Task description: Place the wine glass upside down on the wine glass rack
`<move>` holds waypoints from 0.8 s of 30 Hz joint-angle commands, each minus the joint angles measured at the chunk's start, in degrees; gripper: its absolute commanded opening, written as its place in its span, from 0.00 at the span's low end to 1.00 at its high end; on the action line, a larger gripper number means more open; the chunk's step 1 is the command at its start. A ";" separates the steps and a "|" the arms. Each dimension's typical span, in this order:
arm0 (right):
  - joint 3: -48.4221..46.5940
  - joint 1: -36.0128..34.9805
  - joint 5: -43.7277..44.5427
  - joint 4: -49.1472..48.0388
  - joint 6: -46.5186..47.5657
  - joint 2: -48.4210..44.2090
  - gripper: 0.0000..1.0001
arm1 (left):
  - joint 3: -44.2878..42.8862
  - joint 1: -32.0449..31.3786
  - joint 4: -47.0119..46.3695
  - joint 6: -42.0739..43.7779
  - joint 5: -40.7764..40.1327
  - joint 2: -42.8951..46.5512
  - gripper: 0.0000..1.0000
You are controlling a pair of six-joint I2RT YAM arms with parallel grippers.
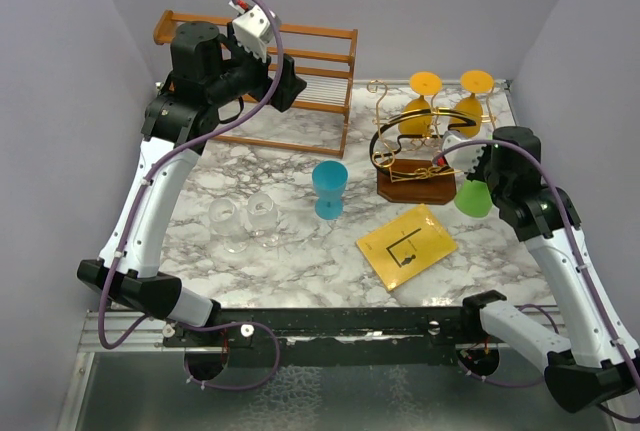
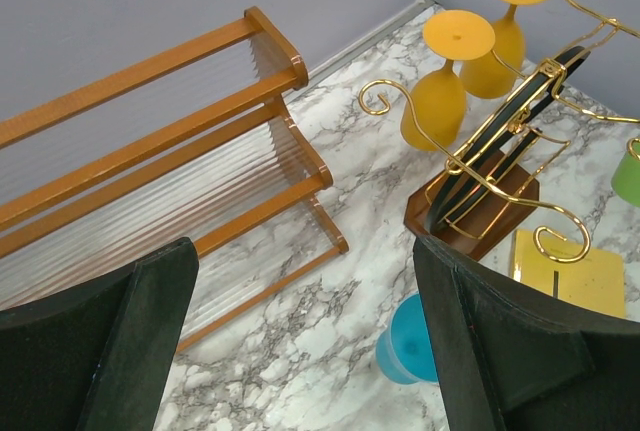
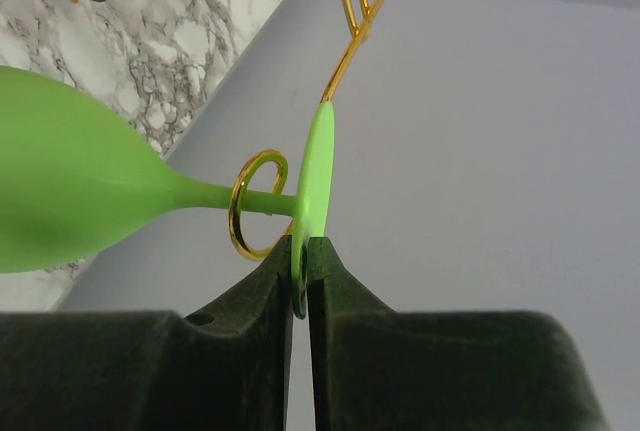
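Note:
A green wine glass (image 1: 473,197) hangs bowl down at the right side of the gold wire wine glass rack (image 1: 413,141). In the right wrist view its stem passes through a curled gold hook (image 3: 237,213), with the bowl (image 3: 70,201) on one side and the foot (image 3: 318,166) on the other. My right gripper (image 3: 302,251) is shut on the rim of that foot, jaws almost together. It sits just right of the rack (image 1: 478,163). My left gripper (image 2: 303,251) is wide open and holds nothing, raised over the far left near the wooden shelf (image 1: 285,81).
Two orange wine glasses (image 1: 425,101) hang upside down on the rack's far side. A blue glass (image 1: 329,189) stands mid-table, two clear glasses (image 1: 245,223) to its left, a yellow card (image 1: 407,246) in front of the rack. The slatted wooden shelf (image 1: 310,66) is at the back left.

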State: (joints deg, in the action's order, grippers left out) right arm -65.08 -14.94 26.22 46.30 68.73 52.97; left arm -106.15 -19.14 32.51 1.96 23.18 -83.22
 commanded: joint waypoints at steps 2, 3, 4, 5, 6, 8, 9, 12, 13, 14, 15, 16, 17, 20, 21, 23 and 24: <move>-0.83 -0.35 -2.61 -0.37 -1.42 0.46 0.13 | -0.01 0.28 -1.31 -0.51 1.48 0.09 0.92; -0.72 -0.35 -3.00 -0.31 -1.59 0.49 0.13 | -0.02 0.28 -1.31 -0.55 1.62 0.07 0.92; -0.71 -0.35 -3.15 -0.18 -1.85 0.55 0.14 | -0.08 0.29 -1.30 -0.67 1.87 0.09 0.92; -0.79 -0.35 -3.12 -0.04 -2.03 0.63 0.15 | -0.17 0.30 -1.23 -0.60 1.99 0.08 0.92; -0.91 -0.35 -3.30 0.16 -2.16 0.72 0.16 | -0.38 0.32 -1.11 -0.48 1.91 0.06 0.92; -1.16 -0.35 -4.26 0.60 -2.53 0.60 0.18 | -0.42 0.35 -1.11 -0.49 1.67 -0.13 0.92; -1.31 -0.35 -4.88 0.98 -2.81 0.58 0.19 | -0.27 0.37 -1.20 -0.47 1.78 -0.10 0.92; -1.90 -0.35 -6.27 2.12 -3.76 0.54 0.22 | 0.02 0.35 -1.18 -0.20 1.86 0.02 0.92; -1.99 -0.35 -6.73 2.39 -3.96 0.52 0.23 | -0.02 0.40 -1.22 -0.12 1.63 -0.05 0.92; -2.09 -0.34 -7.39 2.66 -4.10 0.40 0.24 | 0.05 0.35 -1.19 -0.12 1.53 -0.11 0.92; -2.19 -0.35 -7.93 2.81 -4.25 0.32 0.26 | 0.19 0.33 -1.25 -0.20 1.51 -0.14 0.92; -2.28 -0.35 -8.28 2.98 -4.42 0.29 0.27 | 0.30 0.33 -1.37 -0.28 1.68 -0.11 0.92; -2.43 -0.35 -8.55 3.14 -4.62 0.25 0.28 | 0.49 0.38 -1.40 -0.28 1.81 0.01 0.92; -2.83 -0.35 -10.07 3.93 -5.28 0.39 0.30 | 0.55 0.33 -1.33 -0.12 1.54 0.08 0.92; -2.77 -0.35 -10.73 4.07 -5.46 0.30 0.32 | 0.79 0.37 -1.43 -0.11 1.66 0.03 0.92; -2.89 -0.35 -11.54 4.23 -5.89 0.35 0.34 | 1.32 0.34 -1.69 -0.20 1.74 0.42 0.92; -3.08 -0.35 -11.80 4.38 -6.07 0.43 0.35 | 1.52 0.33 -1.64 -0.02 1.67 0.55 0.92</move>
State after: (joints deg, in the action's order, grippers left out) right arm -66.50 -14.94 18.46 48.27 64.93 53.58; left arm -105.89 -19.11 32.47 2.00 23.42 -83.22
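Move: The right hand has only the rim of the upturned green glass's foot between its fingertips. The wire ring around its stem lies about 3 cm ahead, 2 cm left and 2 cm below. The rack's middle is some 8 cm ahead, 13 cm left and 6 cm lower; the nearer hanging yellow glass is roughly 15 cm ahead, 5 cm left and 7 cm lower. From the idle left hand, that ring is about 45 cm right, 9 cm back and 15 cm lower. The right fingers let go of the green glass's foot, opening steadily to about a third; the upper finger comes clear of the foot while the lower one stays against it. Meanwhile the hand eases about 2 cm left towards the rack and 1 cm down, rolling some 5 degrees so that its left side rises. ##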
